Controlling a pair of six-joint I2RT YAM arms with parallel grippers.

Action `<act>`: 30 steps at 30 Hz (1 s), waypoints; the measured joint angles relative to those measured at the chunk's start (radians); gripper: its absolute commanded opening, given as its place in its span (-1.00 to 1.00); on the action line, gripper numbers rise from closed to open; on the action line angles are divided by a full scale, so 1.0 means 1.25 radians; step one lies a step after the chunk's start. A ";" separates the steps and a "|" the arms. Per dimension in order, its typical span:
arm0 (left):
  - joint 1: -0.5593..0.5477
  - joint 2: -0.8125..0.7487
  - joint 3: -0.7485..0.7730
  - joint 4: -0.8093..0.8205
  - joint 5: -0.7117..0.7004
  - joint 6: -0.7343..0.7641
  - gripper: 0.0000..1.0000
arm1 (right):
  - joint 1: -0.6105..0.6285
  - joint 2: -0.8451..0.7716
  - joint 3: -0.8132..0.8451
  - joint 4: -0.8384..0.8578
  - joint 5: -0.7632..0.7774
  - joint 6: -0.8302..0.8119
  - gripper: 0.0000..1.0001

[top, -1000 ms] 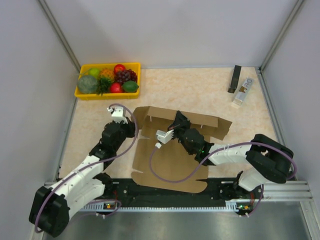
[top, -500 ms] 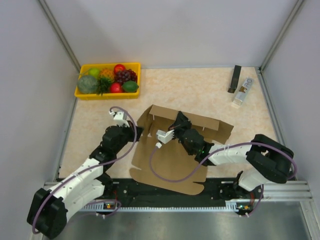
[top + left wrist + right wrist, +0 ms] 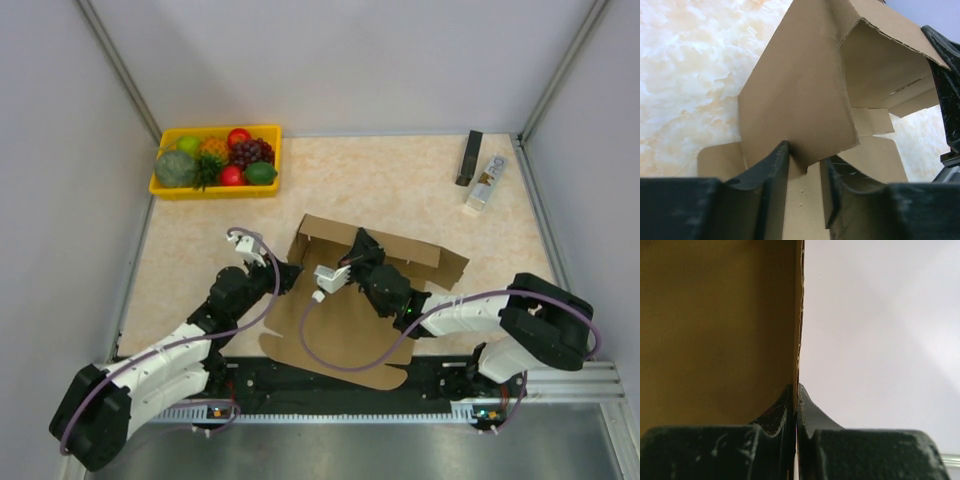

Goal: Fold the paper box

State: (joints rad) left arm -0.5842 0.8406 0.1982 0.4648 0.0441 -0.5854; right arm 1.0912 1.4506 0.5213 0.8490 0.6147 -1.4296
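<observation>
The paper box (image 3: 340, 330) is a brown cardboard sheet lying flat in the middle of the table, with its back wall standing up. My right gripper (image 3: 358, 243) is shut on the top edge of that wall. In the right wrist view the thin cardboard edge (image 3: 715, 325) runs straight into the closed right gripper (image 3: 797, 387). My left gripper (image 3: 290, 272) is at the box's left rear corner. In the left wrist view the left gripper (image 3: 806, 155) is open. The lower corner of a raised side flap (image 3: 800, 90) sits between its fingers, against the left finger (image 3: 775, 165) only.
A yellow tray (image 3: 160, 187) of fruit stands at the back left. A black bar (image 3: 469, 157) and a small white carton (image 3: 485, 183) lie at the back right. Grey walls close in the table on the left, right and back.
My left gripper has moved right, toward the box's left rear corner, and its jaws have parted around the side flap. The right gripper keeps its grip on the back wall, which has shifted slightly right.
</observation>
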 measured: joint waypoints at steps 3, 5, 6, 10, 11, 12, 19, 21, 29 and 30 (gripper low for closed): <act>-0.001 -0.008 -0.001 -0.005 -0.001 0.007 -0.09 | 0.002 -0.007 -0.005 0.000 -0.006 0.003 -1.00; -0.001 -0.033 -0.001 -0.019 -0.006 0.009 -0.01 | 0.008 -0.012 -0.010 -0.001 -0.009 0.005 -1.00; -0.001 -0.050 -0.001 -0.024 -0.007 0.010 0.03 | 0.009 -0.013 -0.010 -0.001 -0.011 0.007 -1.00; -0.001 -0.133 -0.001 -0.053 -0.031 0.015 -0.02 | 0.012 -0.014 -0.010 -0.001 -0.016 0.008 -1.00; -0.001 -0.155 -0.001 -0.067 -0.040 0.016 -0.06 | 0.012 -0.014 -0.010 -0.001 -0.018 0.008 -1.00; -0.001 -0.174 -0.001 -0.079 -0.051 0.019 -0.12 | 0.012 -0.014 -0.010 -0.001 -0.019 0.008 -1.00; -0.001 -0.279 0.020 -0.204 -0.120 0.041 -0.01 | 0.012 -0.014 -0.010 -0.001 -0.027 0.008 -1.00; -0.001 -0.308 0.037 -0.250 -0.159 0.052 0.09 | 0.012 -0.014 -0.010 -0.001 -0.028 0.008 -1.00; -0.001 -0.337 0.169 -0.371 -0.275 0.068 0.23 | 0.012 -0.014 -0.010 -0.001 -0.029 0.008 -1.00; -0.001 -0.321 0.186 -0.384 -0.293 0.065 0.26 | 0.012 -0.014 -0.010 -0.001 -0.029 0.008 -1.00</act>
State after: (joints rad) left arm -0.5854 0.4389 0.4309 -0.0151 -0.3225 -0.5037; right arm 1.1061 1.4330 0.5083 0.8474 0.5781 -1.4197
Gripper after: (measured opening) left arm 0.612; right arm 0.008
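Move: The left hand's fingertips are at the near lower corner of the paper box's left side flap, whose middle lies about 5 cm ahead of the left hand, with no sideways offset and roughly 2 cm higher. The back wall's middle is some 16 cm to its right and 7 cm ahead. From the right hand, which already pinches that wall's edge, the side flap is about 14 cm left and 1 cm nearer the base. The left hand leaves the side flap, rising about 11 cm and moving 8 cm left, its fingers opening wider. ##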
